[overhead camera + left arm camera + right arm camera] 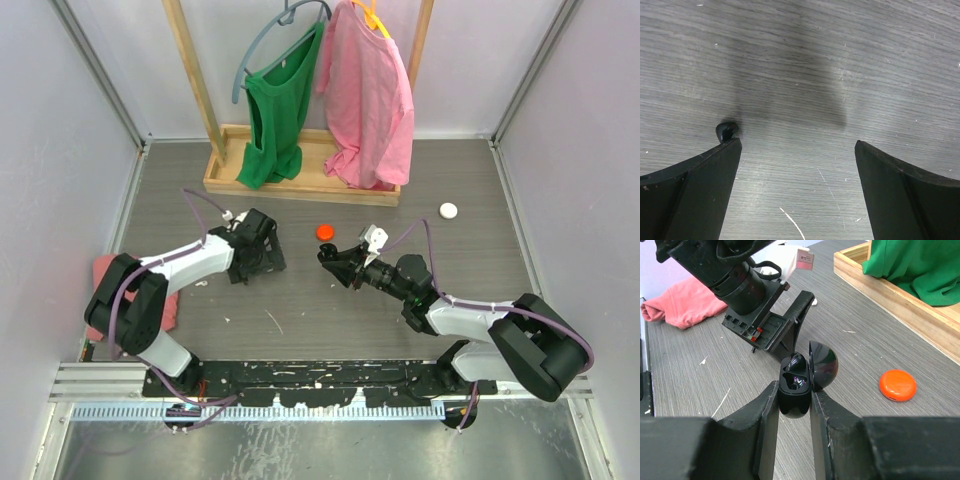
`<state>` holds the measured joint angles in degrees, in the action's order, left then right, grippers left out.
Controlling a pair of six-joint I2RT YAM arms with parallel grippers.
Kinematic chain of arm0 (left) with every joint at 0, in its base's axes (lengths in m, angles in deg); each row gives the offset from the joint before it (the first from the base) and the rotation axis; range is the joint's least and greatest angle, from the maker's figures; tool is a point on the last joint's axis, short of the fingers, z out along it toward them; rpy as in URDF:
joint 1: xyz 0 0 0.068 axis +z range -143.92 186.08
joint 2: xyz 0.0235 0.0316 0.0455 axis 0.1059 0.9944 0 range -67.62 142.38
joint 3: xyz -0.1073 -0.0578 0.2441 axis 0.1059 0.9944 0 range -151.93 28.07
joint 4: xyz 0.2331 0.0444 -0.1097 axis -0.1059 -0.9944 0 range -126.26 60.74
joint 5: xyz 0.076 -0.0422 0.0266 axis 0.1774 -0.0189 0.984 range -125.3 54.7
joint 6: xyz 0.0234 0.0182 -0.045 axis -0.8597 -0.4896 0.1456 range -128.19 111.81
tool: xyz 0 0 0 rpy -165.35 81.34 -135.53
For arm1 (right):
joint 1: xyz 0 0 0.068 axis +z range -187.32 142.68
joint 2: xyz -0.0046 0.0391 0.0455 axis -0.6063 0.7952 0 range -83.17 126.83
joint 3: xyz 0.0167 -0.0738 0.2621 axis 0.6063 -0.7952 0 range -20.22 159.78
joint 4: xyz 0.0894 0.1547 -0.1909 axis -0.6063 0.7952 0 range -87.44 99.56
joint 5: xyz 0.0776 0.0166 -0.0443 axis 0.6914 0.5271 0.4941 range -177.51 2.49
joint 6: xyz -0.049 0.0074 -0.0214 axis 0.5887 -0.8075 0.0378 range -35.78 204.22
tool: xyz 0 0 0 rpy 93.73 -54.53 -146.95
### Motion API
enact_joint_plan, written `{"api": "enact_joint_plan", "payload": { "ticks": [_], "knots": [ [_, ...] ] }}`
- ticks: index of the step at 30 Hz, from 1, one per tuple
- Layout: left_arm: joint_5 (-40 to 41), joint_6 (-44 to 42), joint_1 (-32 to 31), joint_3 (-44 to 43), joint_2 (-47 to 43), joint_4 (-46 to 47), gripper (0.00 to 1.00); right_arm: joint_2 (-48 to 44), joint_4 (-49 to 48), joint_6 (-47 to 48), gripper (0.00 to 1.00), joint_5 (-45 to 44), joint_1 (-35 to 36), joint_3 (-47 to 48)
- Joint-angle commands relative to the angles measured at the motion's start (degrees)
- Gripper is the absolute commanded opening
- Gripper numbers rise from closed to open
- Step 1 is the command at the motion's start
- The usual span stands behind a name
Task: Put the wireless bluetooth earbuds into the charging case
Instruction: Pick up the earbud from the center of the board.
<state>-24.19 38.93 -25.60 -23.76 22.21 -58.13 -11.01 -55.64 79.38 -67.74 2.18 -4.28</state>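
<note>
My right gripper (794, 391) is shut on the glossy black charging case (795, 390), held off the table with its round lid (824, 365) swung open. A shiny black rounded piece (796, 361) appears to sit in the case's far socket, and the near socket looks hollow. One tiny black earbud (727, 131) lies on the grey table, touching the tip of my left gripper's left finger (715, 170). My left gripper (797, 144) is open wide just over the table with nothing between its fingers. From above, the left gripper (262, 255) and right gripper (330, 256) face each other mid-table.
An orange puck (324, 231) lies just behind the grippers and a white puck (448, 210) at the back right. A wooden tray (225, 178) with a rack of green and pink garments stands at the back. A pink cloth (100, 272) lies at the left edge.
</note>
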Motion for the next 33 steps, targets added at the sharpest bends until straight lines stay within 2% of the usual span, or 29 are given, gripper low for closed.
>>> {"api": "enact_joint_plan", "payload": {
  "ticks": [1,6,11,21,33],
  "knots": [
    [-0.3,-0.1,0.3,-0.1,-4.2,-1.9,0.98,-1.0,-2.8,0.4,0.12,-0.7,0.0,0.4],
    [0.2,-0.7,0.3,-0.7,-8.0,-4.5,0.98,-0.9,-2.8,0.4,0.12,-0.7,0.0,0.5],
    [4.0,-1.7,1.0,-1.3,-9.8,-7.8,0.99,-0.7,-2.8,0.2,0.12,-0.5,0.0,0.6],
    [5.0,-3.1,3.1,-4.5,-2.8,-9.7,0.88,-0.8,-2.6,0.3,0.12,-0.5,0.0,0.7],
    [5.0,-3.4,4.4,-5.9,1.9,-8.8,0.61,-0.8,-2.4,0.3,0.12,-0.6,0.0,0.8]
  ]
}}
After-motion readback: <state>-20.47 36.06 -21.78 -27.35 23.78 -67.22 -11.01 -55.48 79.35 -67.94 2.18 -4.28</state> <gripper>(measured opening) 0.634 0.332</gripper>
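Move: The black earbud I'm after lies on the board about 5 cm to the left of my left hand, some 1 cm back and 3 cm below, just under my left finger. A white earbud sits about 9 cm farther left, beyond the black one and 1 cm nearer my base. A thin white stick lies 10 cm back and 2 cm right of my left hand. From my right hand, holding the charging case, the black earbud is about 18 cm left, level, and 16 cm down. I hop my empty left hand over to the earbud: up about 3.5 cm, then some 4 cm left, then back down to nearly the starting height. On the way I swing the fingertips leftward by roughly 8 degrees and tip them slightly steeper, and from mid-hop I draw the wide-open fingers in by about a third, one to either side above the earbud, without gripping. ##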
